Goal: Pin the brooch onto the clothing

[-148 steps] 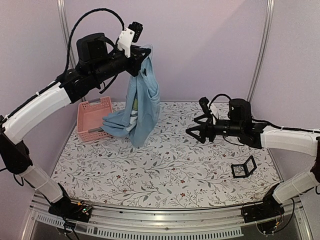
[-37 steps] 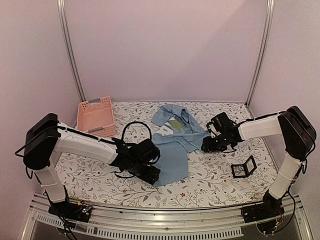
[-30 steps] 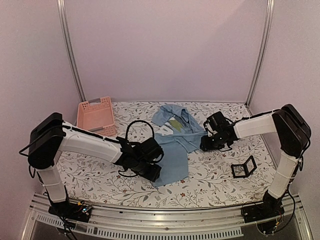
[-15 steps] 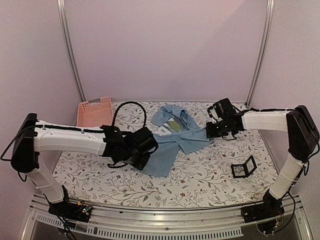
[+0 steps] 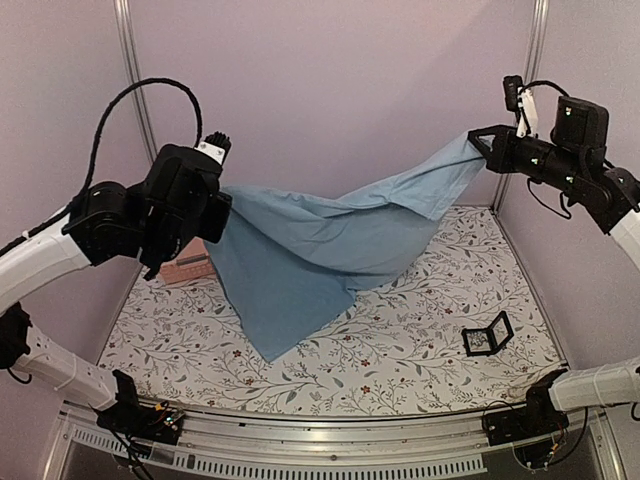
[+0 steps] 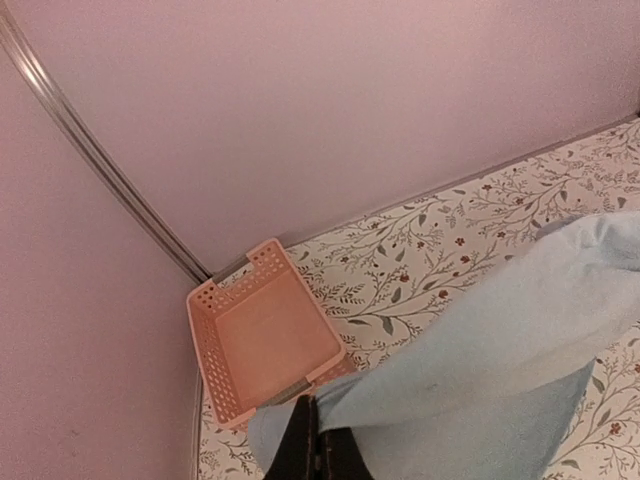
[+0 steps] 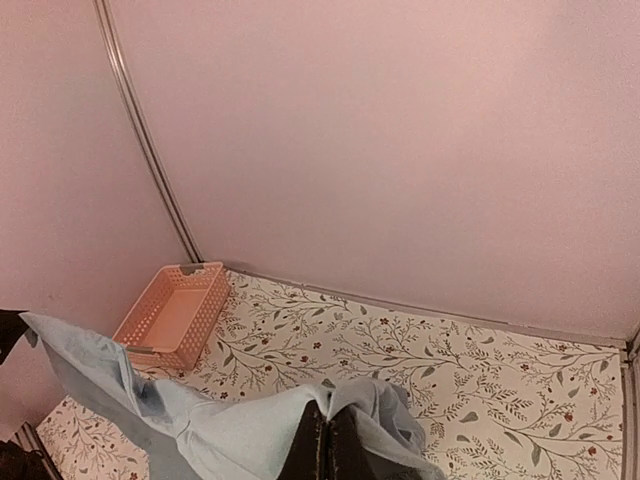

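Observation:
The clothing (image 5: 330,250), a light blue T-shirt, hangs stretched in the air between both arms, plain side toward the top camera, its lowest corner near the table. My left gripper (image 5: 222,203) is raised at the left and shut on one edge of the cloth; in the left wrist view its fingers (image 6: 316,412) pinch a fold of the blue fabric (image 6: 500,340). High at the right, my right gripper (image 5: 482,141) is shut on the opposite corner, and its fingers (image 7: 326,416) clamp the bunched cloth (image 7: 220,435). The brooch is hidden.
A small black open-frame box (image 5: 488,335) stands on the floral table (image 5: 400,360) at the front right. The pink basket (image 5: 188,268) sits at the back left, partly behind my left arm; it also shows as a basket (image 6: 265,335) below the left wrist and a basket (image 7: 175,312) from the right wrist.
Both arms have risen from the table with the shirt pinched. The shirt, crumpled flat half a second ago, now hangs spread in the air between them.

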Available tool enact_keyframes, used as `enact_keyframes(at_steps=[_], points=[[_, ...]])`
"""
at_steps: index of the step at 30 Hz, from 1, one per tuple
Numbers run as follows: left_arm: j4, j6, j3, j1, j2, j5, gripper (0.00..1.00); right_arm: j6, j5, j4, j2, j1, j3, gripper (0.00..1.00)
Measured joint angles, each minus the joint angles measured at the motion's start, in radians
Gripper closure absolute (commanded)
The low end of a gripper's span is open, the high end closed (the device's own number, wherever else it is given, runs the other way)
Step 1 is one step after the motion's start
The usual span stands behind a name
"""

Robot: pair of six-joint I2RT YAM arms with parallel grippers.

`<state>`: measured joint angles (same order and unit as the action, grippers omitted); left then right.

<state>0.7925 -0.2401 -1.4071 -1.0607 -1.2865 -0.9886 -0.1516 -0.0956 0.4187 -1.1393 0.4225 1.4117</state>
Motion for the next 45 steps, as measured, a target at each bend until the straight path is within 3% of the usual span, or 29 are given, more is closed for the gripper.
enact_keyframes(at_steps=[5,8,14,16,22,26,29,32,36,40,45], points=[[-0.175,0.206,0.081,0.012,0.128,-0.029,1.00,-0.008,-0.085,0.029,0.075,0.001,0.016,1.00],[-0.262,0.278,0.104,0.101,0.109,0.036,1.00,-0.012,-0.104,0.030,0.051,-0.001,0.023,1.00],[-0.454,0.424,0.036,0.361,-0.117,0.153,1.00,-0.008,-0.167,-0.001,-0.251,-0.092,0.199,1.00],[-0.510,0.484,-0.029,0.406,-0.198,0.171,1.00,-0.008,-0.177,-0.010,-0.386,-0.129,0.298,1.00],[-0.638,0.681,-0.462,0.475,-0.463,0.222,1.00,-0.044,-0.217,-0.034,-0.645,-0.241,0.671,1.00],[-0.705,0.805,-0.680,0.490,-0.543,0.236,1.00,-0.058,-0.213,-0.080,-0.668,-0.277,0.841,1.00],[-0.744,0.882,-0.732,0.491,-0.554,0.241,1.00,-0.055,-0.203,-0.127,-0.633,-0.279,0.861,1.00],[-0.769,0.914,-0.671,0.492,-0.529,0.249,1.00,-0.049,-0.205,-0.164,-0.555,-0.278,0.772,1.00],[-0.762,0.912,-0.452,0.491,-0.456,0.274,1.00,-0.047,-0.237,-0.192,-0.414,-0.279,0.512,1.00],[-0.704,0.873,-0.141,0.467,-0.373,0.312,1.00,-0.056,-0.282,-0.199,-0.267,-0.278,0.145,1.00],[-0.560,0.761,0.106,0.386,-0.351,0.402,1.00,-0.108,-0.343,-0.152,-0.142,-0.278,-0.244,1.00]])
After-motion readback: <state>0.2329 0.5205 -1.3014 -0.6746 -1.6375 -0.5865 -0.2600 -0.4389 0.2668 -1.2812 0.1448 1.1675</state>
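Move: The light-blue shirt hangs between both closed grippers, its middle about 18 cm right of and 15 cm below the left hand. The clear far half of the table centres some 22 cm ahead, 23 cm right and 35 cm below the left hand, and 17 cm ahead, 24 cm left and 44 cm below the right. The pink basket sits 24 cm ahead, 8 cm left and 32 cm below the left hand. The shirt, still pinched at two corners, is flicked by both arms: after the right draws back slightly, the hands sweep forward about 20 cm over the table, whip upward nearly 20 cm with wrists tipping up, then swing down some 30 cm, easing back as the fingertips dip. Both grips stay shut. ##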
